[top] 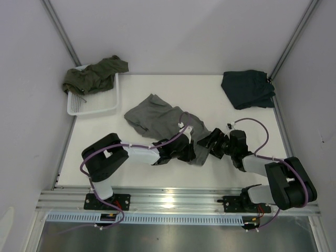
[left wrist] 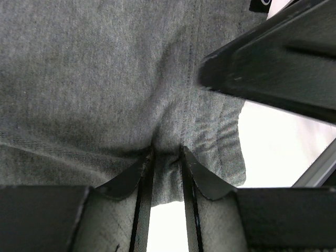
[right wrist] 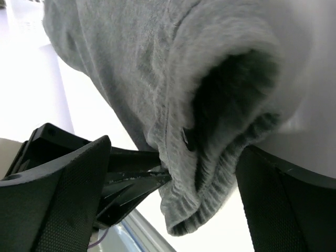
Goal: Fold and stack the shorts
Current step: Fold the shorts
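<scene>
The light grey shorts (top: 157, 116) lie crumpled mid-table, one end drawn toward the near edge. My left gripper (top: 192, 153) is shut on that near end; in the left wrist view (left wrist: 167, 152) a fold of grey cloth (left wrist: 105, 79) is pinched between its fingertips. My right gripper (top: 208, 142) sits right beside it, open, and in its wrist view (right wrist: 173, 157) the ribbed waistband (right wrist: 210, 173) hangs between its wide-apart jaws. The olive green shorts (top: 94, 76) lie in the basket. The dark navy shorts (top: 247, 88) lie at the back right.
The white mesh basket (top: 105, 105) stands at the back left by the frame post. The table's metal rail (top: 178, 199) runs along the near edge. Purple cables (top: 252, 123) loop off both arms.
</scene>
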`<act>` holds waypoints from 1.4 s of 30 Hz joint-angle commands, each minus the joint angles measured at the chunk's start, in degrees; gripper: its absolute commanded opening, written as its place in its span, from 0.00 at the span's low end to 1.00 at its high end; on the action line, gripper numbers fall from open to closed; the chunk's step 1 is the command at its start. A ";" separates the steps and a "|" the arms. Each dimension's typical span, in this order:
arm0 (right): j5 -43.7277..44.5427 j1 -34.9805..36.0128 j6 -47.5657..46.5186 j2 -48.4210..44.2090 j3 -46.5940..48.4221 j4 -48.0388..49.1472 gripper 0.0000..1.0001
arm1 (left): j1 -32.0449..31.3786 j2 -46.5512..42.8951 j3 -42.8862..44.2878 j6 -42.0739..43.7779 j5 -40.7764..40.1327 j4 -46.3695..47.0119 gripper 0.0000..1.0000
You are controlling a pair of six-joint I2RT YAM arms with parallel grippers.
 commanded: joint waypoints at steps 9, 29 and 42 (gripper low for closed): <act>3.86 0.86 -4.09 -0.27 4.27 -11.34 0.08 | -0.54 -1.37 -0.05 -0.28 1.67 -0.27 0.30; 13.36 -6.08 -26.32 6.85 36.87 -69.88 0.00 | 24.14 -29.86 -5.42 10.27 -5.79 -15.83 0.67; 12.91 -3.02 -25.63 -3.78 36.36 -77.54 0.00 | 33.73 -10.01 10.37 13.77 -1.68 -15.30 0.68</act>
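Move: My open right hand hangs about 3 cm above the table, astride the near right end of the grey shorts; that hem's middle lies 2 cm back and 1 cm left. The folded dark shorts are about 29 cm ahead, 19 cm right. My left hand still pinches the grey shorts' near edge; their left end lies roughly 20 cm ahead and 26 cm left, with the white basket some 28 cm ahead and 47 cm left. I sink my right hand a little, shut it on the near right hem, then draw the hem about 8 cm to the right, rolling the wrist some 35 degrees and finally easing back and up. Once that grip is closed I open my left fingers, let go of the near edge, lift about 12 cm, swing left and forward over the shorts towards their left end and start down again. ##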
